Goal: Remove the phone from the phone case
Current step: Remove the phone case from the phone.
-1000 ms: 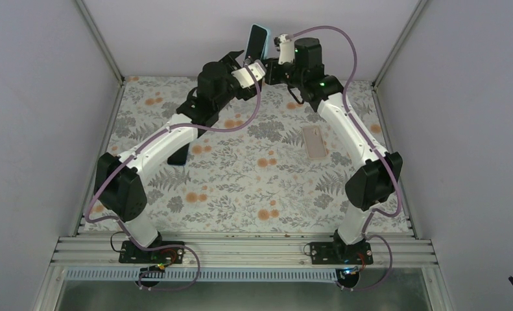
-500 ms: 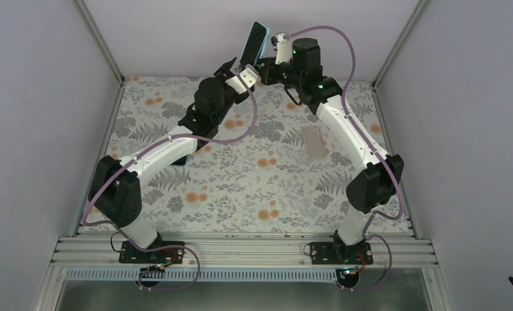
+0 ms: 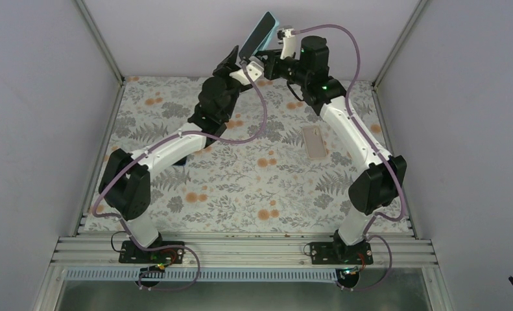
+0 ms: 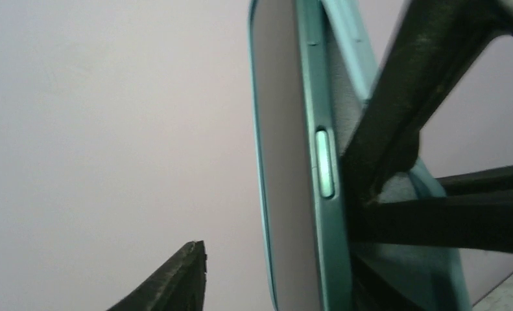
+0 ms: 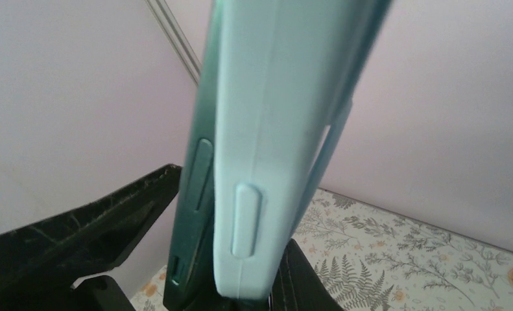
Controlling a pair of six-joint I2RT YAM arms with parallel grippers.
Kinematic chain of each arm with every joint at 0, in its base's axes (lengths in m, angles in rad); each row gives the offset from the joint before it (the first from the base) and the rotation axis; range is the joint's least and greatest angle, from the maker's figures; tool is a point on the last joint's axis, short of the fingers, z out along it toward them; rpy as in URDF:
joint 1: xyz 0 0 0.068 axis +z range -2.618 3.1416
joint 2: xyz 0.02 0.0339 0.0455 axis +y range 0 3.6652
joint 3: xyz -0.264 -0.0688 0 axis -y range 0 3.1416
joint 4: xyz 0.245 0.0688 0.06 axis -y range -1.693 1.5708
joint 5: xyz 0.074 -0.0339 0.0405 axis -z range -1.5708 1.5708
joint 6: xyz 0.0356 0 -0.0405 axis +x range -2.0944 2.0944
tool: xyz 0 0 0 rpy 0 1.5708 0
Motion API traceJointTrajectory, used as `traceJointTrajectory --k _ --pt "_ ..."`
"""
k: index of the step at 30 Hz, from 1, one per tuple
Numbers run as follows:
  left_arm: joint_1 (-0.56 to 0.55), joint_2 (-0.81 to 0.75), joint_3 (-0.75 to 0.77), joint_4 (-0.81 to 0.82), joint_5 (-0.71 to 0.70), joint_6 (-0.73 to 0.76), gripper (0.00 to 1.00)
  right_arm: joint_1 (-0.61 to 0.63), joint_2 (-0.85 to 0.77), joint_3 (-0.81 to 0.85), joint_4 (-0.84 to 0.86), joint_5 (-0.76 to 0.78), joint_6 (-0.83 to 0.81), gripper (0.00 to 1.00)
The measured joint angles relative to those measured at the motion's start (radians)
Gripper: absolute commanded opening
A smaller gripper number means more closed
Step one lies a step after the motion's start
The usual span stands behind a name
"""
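Note:
A phone in a light teal phone case (image 3: 261, 34) is held up in the air at the back of the table, tilted to the right. My right gripper (image 3: 265, 65) is shut on its lower end, where the pale case (image 5: 286, 129) runs beside a darker teal edge (image 5: 198, 181). My left gripper (image 3: 240, 61) stands just left of it, jaws on either side of the phone. Its left finger (image 4: 176, 282) is still apart from the grey screen (image 4: 283, 162); the other finger is hidden behind the case (image 4: 325, 97).
A beige case (image 3: 315, 142) lies flat on the floral mat (image 3: 253, 188), right of the middle. A dark flat phone (image 3: 182, 157) lies partly under my left arm. Grey walls and metal posts close in the table.
My left gripper has risen to the phone and its jaws have narrowed around it. The right gripper has lifted the phone and tilted it further right.

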State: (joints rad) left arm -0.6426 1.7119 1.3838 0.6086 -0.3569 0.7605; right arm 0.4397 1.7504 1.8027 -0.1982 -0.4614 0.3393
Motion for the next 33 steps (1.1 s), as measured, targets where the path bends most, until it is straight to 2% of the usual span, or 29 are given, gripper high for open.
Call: traceJointTrajectory --k 6,11,13,23,28,33 --pt "-0.012 0.034 0.0 0.083 -0.042 0.08 0.28 0.003 0.0 -0.018 0.019 -0.016 -0.025 0.03" --pt "-0.013 0.034 0.0 0.116 -0.039 0.09 0.07 0.003 -0.001 -0.018 0.05 -0.05 -0.04 0.03" --pt "-0.014 0.034 0.0 0.118 -0.038 0.083 0.03 0.003 -0.001 -0.018 0.057 -0.069 -0.048 0.03" --pt "-0.014 0.007 -0.035 0.101 -0.039 0.048 0.02 0.021 -0.005 -0.018 0.035 0.004 -0.079 0.03" --pt "0.007 -0.075 -0.067 -0.061 -0.015 -0.006 0.02 0.044 0.022 0.032 -0.061 0.095 -0.154 0.03" --pt "0.049 -0.226 -0.165 -0.202 -0.06 0.072 0.02 -0.022 0.138 0.104 -0.245 0.267 -0.254 0.03"
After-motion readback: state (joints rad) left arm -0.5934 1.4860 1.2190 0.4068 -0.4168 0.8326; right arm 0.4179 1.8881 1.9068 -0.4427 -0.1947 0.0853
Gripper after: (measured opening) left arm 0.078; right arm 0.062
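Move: The phone stands partly peeled from its blue case, high off the table. Its middle is about 5 cm above the open left fingers, 3 cm right and 1 cm ahead. The case's middle is some 6 cm above that hand, 5 cm right and 2 cm ahead. From the right hand, already gripping the case, the phone's middle is about 2 cm left, 1 cm ahead and 6 cm up, the case's about 6 cm up, 2 cm ahead and level sideways. Left pinches the phone's lower end, then pulls 6 cm left as right takes the case down and forward. ##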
